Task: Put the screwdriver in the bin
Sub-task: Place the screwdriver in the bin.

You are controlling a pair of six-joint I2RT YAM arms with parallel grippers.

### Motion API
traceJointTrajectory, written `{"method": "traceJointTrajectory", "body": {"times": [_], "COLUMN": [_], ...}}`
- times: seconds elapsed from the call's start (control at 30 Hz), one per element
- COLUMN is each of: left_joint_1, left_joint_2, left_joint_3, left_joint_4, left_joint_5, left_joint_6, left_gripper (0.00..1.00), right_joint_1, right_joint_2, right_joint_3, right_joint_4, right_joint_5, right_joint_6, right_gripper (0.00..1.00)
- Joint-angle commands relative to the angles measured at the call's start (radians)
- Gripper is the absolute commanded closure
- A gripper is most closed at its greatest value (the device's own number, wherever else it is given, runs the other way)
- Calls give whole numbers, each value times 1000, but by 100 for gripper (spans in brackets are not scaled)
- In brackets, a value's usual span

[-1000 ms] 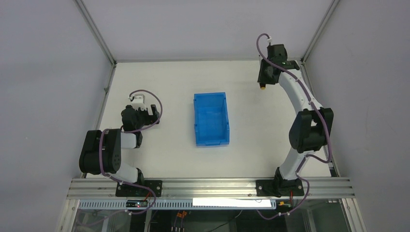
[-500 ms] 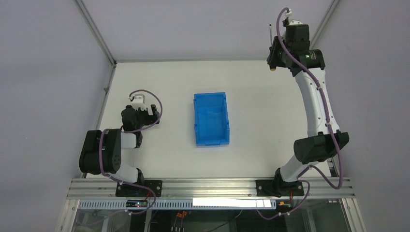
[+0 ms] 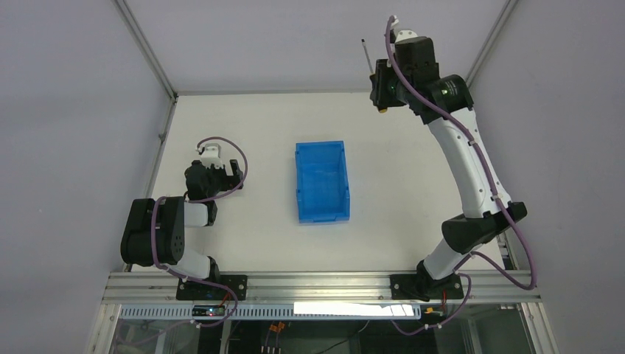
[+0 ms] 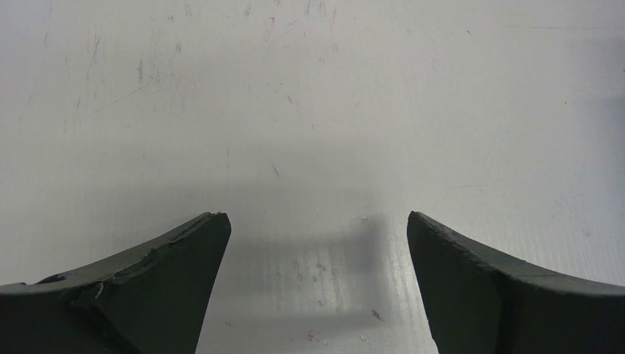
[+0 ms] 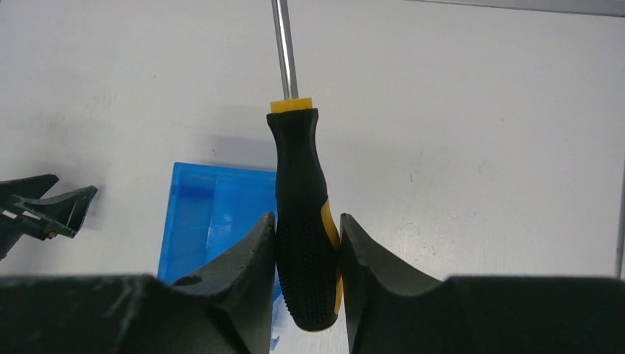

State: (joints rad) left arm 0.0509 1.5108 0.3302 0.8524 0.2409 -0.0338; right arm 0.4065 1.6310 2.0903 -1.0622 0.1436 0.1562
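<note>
The screwdriver [image 5: 302,214] has a black-and-yellow handle and a thin metal shaft. My right gripper [image 5: 306,218] is shut on its handle, with the shaft pointing away from the wrist. In the top view the right gripper [image 3: 379,87] hangs high above the table's far right part, and the screwdriver's shaft [image 3: 365,55] sticks up past it. The blue bin [image 3: 322,181] sits open-topped in the middle of the table, nearer and to the left of that gripper. The blue bin [image 5: 214,214] also shows behind the right fingers. My left gripper [image 4: 315,243] is open over bare table.
The left arm [image 3: 180,221] is folded at the table's left side, its gripper [image 3: 212,168] low over the surface. Metal frame posts [image 3: 147,48] rise at the back corners. The white tabletop [image 3: 413,184] lies bare around the bin.
The right arm has lifted the screwdriver off the far right of the table and swung it left, towards the bin. The left arm has stayed still.
</note>
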Motion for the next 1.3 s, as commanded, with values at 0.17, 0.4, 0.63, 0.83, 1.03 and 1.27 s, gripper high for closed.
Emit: {"method": "traceJointTrajectory", "body": {"times": [0.17, 0.4, 0.63, 0.83, 1.03, 1.27], "left_joint_1": [-8, -8, -8, -8, -8, -8], "left_joint_2": [-2, -2, -3, -1, -2, -1], "left_joint_3": [20, 20, 20, 20, 20, 20], "left_joint_4": [22, 22, 22, 22, 22, 22], "left_joint_5": [-3, -3, -2, -3, -2, -2], "left_joint_6": [13, 13, 13, 13, 13, 13], "left_gripper": [1, 1, 1, 1, 1, 1], "right_joint_1": [184, 319, 408, 447, 467, 491], "right_joint_2": [45, 84, 108, 48, 7, 7], "right_joint_3": [98, 107, 51, -184, -409, -586], "right_joint_4": [8, 22, 55, 173, 278, 358], "right_joint_5": [90, 142, 170, 155, 139, 167], "right_joint_6": [48, 72, 113, 170, 215, 268], "right_gripper": [99, 99, 99, 99, 99, 99]}}
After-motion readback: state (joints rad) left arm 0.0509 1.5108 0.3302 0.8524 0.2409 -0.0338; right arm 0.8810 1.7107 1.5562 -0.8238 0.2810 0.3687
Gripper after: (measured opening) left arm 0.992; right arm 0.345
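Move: Beyond the right hand's left side and far below it is the bin: its middle lies about 15 cm to the left, some 5 cm nearer the base and roughly 33 cm down. The idle left gripper hangs open on the bin's other side, about 43 cm left of the right hand, 2 cm back and 31 cm lower. From the left hand the bin is some 28 cm to the right, 3 cm back and 2 cm below. Swinging the held screwdriver left about 15 cm until it is in line with the bin, the right hand eases back and turns some 15 degrees counter-clockwise; then it drops steeply, nearly 20 cm down in all and still drawing back, tipping its fingers further down towards the open bin. The fingers keep their grip on the handle. ##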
